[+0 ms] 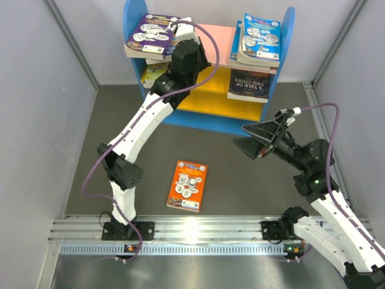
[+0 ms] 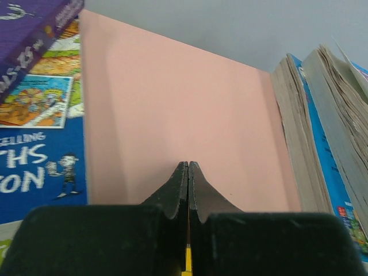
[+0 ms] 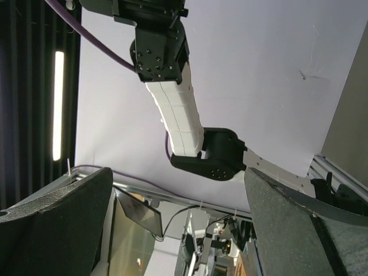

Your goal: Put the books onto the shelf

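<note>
The shelf [image 1: 135,18] has blue sides, a pink top board [image 2: 172,103] and yellow lower boards. On top lie a purple book [image 1: 153,33] at the left and a light blue stack [image 1: 260,39] at the right. "A Tale of Two Cities" [image 1: 248,84] lies on the middle board. An orange book [image 1: 187,185] lies flat on the table. My left gripper [image 2: 188,165] is shut and empty over the bare pink board, between the purple book [image 2: 34,34] and the blue stack [image 2: 322,132]. My right gripper [image 1: 239,135] hovers open and empty in front of the shelf's right side, fingers [image 3: 57,224] spread wide.
More books [image 1: 153,75] sit on the left of the middle yellow board. Grey walls enclose the dark table on both sides. A metal rail [image 1: 198,232] with both arm bases runs along the near edge. The left arm [image 1: 144,120] stretches diagonally up to the shelf.
</note>
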Controlling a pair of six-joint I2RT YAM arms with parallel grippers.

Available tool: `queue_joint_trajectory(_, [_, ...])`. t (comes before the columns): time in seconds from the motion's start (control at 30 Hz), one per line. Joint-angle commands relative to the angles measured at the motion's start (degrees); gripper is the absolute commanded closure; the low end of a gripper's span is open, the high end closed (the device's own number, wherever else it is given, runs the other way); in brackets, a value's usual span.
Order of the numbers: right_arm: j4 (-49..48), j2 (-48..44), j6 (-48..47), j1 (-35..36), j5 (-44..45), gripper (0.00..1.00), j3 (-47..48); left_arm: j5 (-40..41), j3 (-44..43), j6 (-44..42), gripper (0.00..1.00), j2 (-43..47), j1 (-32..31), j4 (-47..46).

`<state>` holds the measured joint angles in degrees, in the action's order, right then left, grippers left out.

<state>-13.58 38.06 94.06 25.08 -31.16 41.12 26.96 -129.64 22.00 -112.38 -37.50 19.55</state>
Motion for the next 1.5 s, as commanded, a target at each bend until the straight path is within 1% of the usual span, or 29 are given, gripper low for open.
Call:
queue_joint_trajectory(0.0, [-0.83, -0.54, -0.81, -1.35, 0.13, 0.05, 0.54, 2.31, 3.77, -0.03, 1.00, 3.65, 3.46, 1.81])
queue_joint_trajectory(0.03, [-0.83, -0.45, -0.72, -1.44, -0.04, 0.05, 0.54, 2.48, 6.13, 0.23, 1.00, 5.14, 4.53, 2.33])
queue_joint_trajectory(0.2, [-0.74, 0.52, -1.25, -1.79, -0.57, 0.05, 1.06, 3.63, 12.12, 0.76, 1.00, 9.80, 11.64, 3.04])
queue_joint_trajectory(0.3, [-0.74, 1.57, -1.60, -1.79, -1.01, 0.05, 1.50, 2.22, 12.49, 0.77, 1.00, 10.34, 13.94, 3.39])
queue_joint_trajectory(0.4, [-0.83, 2.89, -1.86, -1.88, -1.19, 0.05, 2.03, 0.65, 11.00, 0.41, 1.00, 9.99, 13.94, 3.56])
queue_joint_trajectory(0.53, [-1.18, 3.86, -2.30, -1.88, -1.63, 0.05, 2.29, -2.25, 10.11, 2.34, 1.00, 10.42, 13.50, 3.74])
queue_joint_trajectory(0.63, [-1.09, 4.04, -3.18, -1.79, -1.98, 0.05, 1.94, -4.72, 9.94, 2.96, 1.00, 12.26, 11.58, 2.43])
queue_joint_trajectory(0.67, [-0.83, 4.12, -3.62, -1.88, -2.15, 0.04, 1.94, -5.59, 10.20, 2.61, 1.00, 12.88, 9.91, 1.64])
queue_joint_trajectory(0.73, [0.31, 4.56, -6.24, -1.88, -2.85, 0.02, 2.73, -5.87, 10.55, 1.21, 0.97, 15.07, 7.89, 0.23])
queue_joint_trajectory(0.77, [1.53, 4.82, -7.65, -2.05, -3.29, 0.02, 3.43, -5.87, 10.55, 1.03, 0.94, 15.87, 6.31, 0.40])
queue_joint_trajectory(0.8, [4.68, 5.61, -9.49, -2.14, -3.91, 0.02, 4.31, -5.87, 11.25, 1.03, 0.87, 17.79, 5.51, 0.66])
queue_joint_trajectory(0.87, [10.48, 6.49, -17.48, -2.40, -4.96, 0.03, 8.34, -6.30, 12.65, 2.51, 0.73, 20.34, 4.28, 2.07])
queue_joint_trajectory(0.9, [18.34, 7.11, -20.90, -2.41, -4.62, 0.03, 10.01, -6.31, 15.27, 2.96, 0.65, 23.49, 3.92, 2.42])
queue_joint_trajectory(0.93, [21.55, 7.29, -27.29, -2.41, -3.31, 0.03, 13.07, -6.13, 16.69, 3.31, 0.44, 25.17, 3.57, 3.12])
queue_joint_trajectory(0.97, [24.02, 7.46, -29.88, -2.41, -2.60, 0.03, 13.97, -5.52, 18.18, 4.18, 0.36, 27.02, 3.13, 3.39])
queue_joint_trajectory(1.0, [27.35, 7.64, -33.90, -2.41, -2.07, 0.02, 14.59, -5.52, 21.51, 4.71, 0.29, 30.43, 2.96, 3.65])
queue_joint_trajectory(1.03, [28.51, 7.81, -35.25, -2.41, -2.07, 0.02, 14.86, -5.60, 23.37, 4.98, 0.19, 32.12, 2.87, 3.91])
queue_joint_trajectory(1.13, [32.03, 9.30, -38.41, -2.32, -2.85, 0.02, 12.59, -6.65, 31.19, 6.65, 0.09, 38.88, 2.87, 6.53])
queue_joint_trajectory(1.17, [33.17, 10.53, -39.38, -2.23, -3.12, 0.02, 11.88, -7.09, 35.56, 7.09, 0.08, 40.47, 2.87, 7.68])
queue_joint_trajectory(1.2, [34.49, 10.97, -41.92, -2.06, -2.25, 0.05, 11.00, -8.49, 38.04, 7.53, 0.08, 43.53, 2.87, 9.09])
queue_joint_trajectory(1.23, [37.63, 11.15, -43.42, -1.27, -0.85, 0.05, 10.56, -9.11, 40.67, 8.05, 0.08, 44.95, 2.87, 10.75])
queue_joint_trajectory(1.27, [38.54, 10.72, -44.65, -0.65, 0.99, 0.05, 9.86, -9.29, 45.57, 10.41, 0.08, 47.49, 2.87, 15.30])
queue_joint_trajectory(1.3, [39.24, 10.45, -45.97, -0.21, 4.23, 0.04, 9.07, -9.82, 48.32, 12.09, 0.08, 48.65, 2.87, 17.95])
queue_joint_trajectory(1.33, [38.81, 10.28, -46.16, 0.23, 4.87, 0.04, 6.54, -10.78, 51.56, 13.58, 0.08, 49.87, 2.87, 19.54])
queue_joint_trajectory(1.37, [38.37, 10.97, -46.25, 0.41, 5.23, 0.04, 4.95, -12.27, 58.99, 16.12, 0.07, 52.32, 2.87, 20.17])
queue_joint_trajectory(1.4, [38.11, 11.85, -45.29, 0.58, 5.32, 0.04, 3.45, -15.42, 62.81, 17.36, 0.06, 53.39, 2.87, 20.00])
queue_joint_trajectory(1.43, [37.41, 13.08, -44.59, 1.28, 4.88, 0.04, 0.22, -16.58, 66.50, 20.51, 0.05, 54.27, 2.87, 19.56])
queue_joint_trajectory(1.47, [35.23, 15.70, -43.80, 1.81, 4.62, 0.04, -1.38, -17.81, 73.50, 21.76, 0.04, 55.85, 2.87, 18.52])
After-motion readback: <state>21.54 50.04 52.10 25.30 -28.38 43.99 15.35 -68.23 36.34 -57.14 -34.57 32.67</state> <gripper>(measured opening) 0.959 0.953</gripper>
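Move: The treehouse book, half under the purple one on the pink top shelf, has its middle about 15 cm to the left gripper's left and 8 cm ahead, nearly level with it. The purple book's middle is some 19 cm left and 9 cm ahead, and the stack of blue books 18 cm right and 8 cm ahead. From the right gripper, the orange book on the table lies roughly 23 cm left, 2 cm ahead and 39 cm down. Sweep the left gripper, fingers still shut, about 11 cm left at shelf-top height towards the treehouse book's right edge to square the stack, turning slightly counter-clockwise. Ease right a few centimetres, then pull back over 20 cm off the shelf, opening wide, rising a little before sinking and tipping down. Meanwhile lower the open right gripper towards the orange book, rolling its fingers downward. ##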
